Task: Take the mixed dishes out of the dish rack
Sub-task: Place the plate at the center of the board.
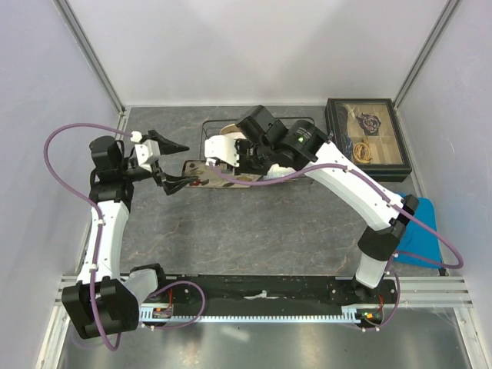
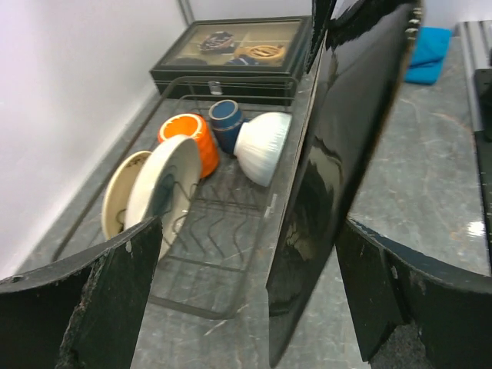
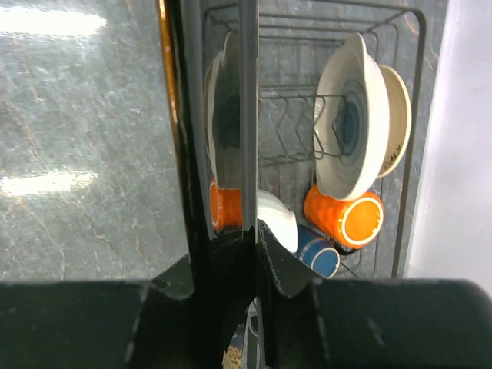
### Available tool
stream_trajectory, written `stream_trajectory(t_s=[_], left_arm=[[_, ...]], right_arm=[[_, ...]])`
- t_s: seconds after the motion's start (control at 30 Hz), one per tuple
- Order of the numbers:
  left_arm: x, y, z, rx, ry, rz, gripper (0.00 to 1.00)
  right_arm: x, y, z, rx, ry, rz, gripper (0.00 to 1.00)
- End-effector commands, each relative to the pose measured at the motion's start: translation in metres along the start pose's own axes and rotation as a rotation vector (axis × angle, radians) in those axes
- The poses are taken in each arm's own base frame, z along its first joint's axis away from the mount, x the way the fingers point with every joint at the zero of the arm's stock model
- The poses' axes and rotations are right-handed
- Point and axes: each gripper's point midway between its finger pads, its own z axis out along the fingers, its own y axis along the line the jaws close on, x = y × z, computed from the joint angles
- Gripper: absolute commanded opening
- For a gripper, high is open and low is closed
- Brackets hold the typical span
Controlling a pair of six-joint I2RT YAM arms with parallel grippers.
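Note:
My right gripper (image 3: 250, 246) is shut on the square plate (image 3: 247, 115), which shows edge-on with a glossy dark face. In the top view the plate (image 1: 206, 175) hangs at the left end of the dish rack (image 1: 209, 129). My left gripper (image 2: 246, 307) is open around the plate's (image 2: 346, 154) other end, which stands nearer the right finger (image 2: 392, 300). In the rack (image 2: 223, 307) are the round pale plate (image 2: 165, 192), cream bowl (image 2: 115, 200), orange cup (image 2: 192, 138), dark blue mug (image 2: 227, 123) and white bowl (image 2: 261, 146).
A black glass-lidded box of trinkets (image 1: 367, 138) stands right of the rack, against the back wall. A blue cloth (image 1: 419, 227) lies by the right arm. White walls close in the table on three sides.

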Motion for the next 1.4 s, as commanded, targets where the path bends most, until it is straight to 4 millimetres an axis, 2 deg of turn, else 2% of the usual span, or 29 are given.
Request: stream_trajectory(t_s=[0.0,0.1,0.43,0.7,0.9,1.07,1.13,1.17,1.23,1.37], left_arm=[[-0.015,-0.017,0.0,0.089,-0.044,0.044,0.99],[-0.013,-0.025,-0.001,0.111,-0.056,0.042,0.97],[-0.005,-0.037,-0.001,0.117,-0.053,0.032,0.66],[-0.001,-0.044,0.002,0.133,-0.054,0.003,0.59],[0.002,-0.047,0.003,0.138,-0.05,0.001,0.48],[0.0,-0.048,0.003,0.139,-0.05,-0.007,0.32],[0.001,-0.048,0.003,0.137,-0.047,-0.005,0.21],[0.001,-0.049,0.003,0.137,-0.046,-0.008,0.19],[0.001,-0.049,0.003,0.136,-0.045,0.001,0.03],[0.001,-0.053,0.002,0.143,-0.051,-0.007,0.02]], right_arm=[[-0.058,-0.022,-0.055,0.133,-0.248,-0.021,0.0],[-0.061,-0.018,-0.053,0.123,-0.254,-0.026,0.0],[-0.063,-0.012,-0.044,0.097,-0.246,-0.036,0.0],[-0.069,-0.006,-0.036,0.075,-0.248,-0.039,0.0],[-0.07,-0.004,-0.03,0.07,-0.238,-0.042,0.0],[-0.07,-0.005,-0.03,0.075,-0.238,-0.043,0.0],[-0.07,-0.005,-0.03,0.079,-0.233,-0.044,0.0],[-0.07,-0.006,-0.03,0.081,-0.234,-0.044,0.0],[-0.069,-0.006,-0.029,0.079,-0.229,-0.041,0.0],[-0.068,-0.004,-0.026,0.074,-0.225,-0.042,0.01]])
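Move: The plate, held on edge by the right hand and running left to right, has its left end just between the left hand's open fingers, nearer the back one; its middle is about 9 cm right, 3 cm back and 3 cm below that hand. The rack's middle is some 20 cm right, 4 cm ahead and 18 cm below, the large dish 14 cm right, 7 cm ahead and 18 cm below. From the right hand, the plate's middle is about 6 cm left, 2 cm back and 4 cm below. The left hand eases back about 3 cm while sinking some 2 cm and edging slightly right, which centres its wide-open fingers on the plate's left end, and then closes them almost shut, pinching the plate there between both pads. The right hand keeps its hold near the plate's other end and carries it some 2 cm back and a little to the left, slowing early and hardly turning. ##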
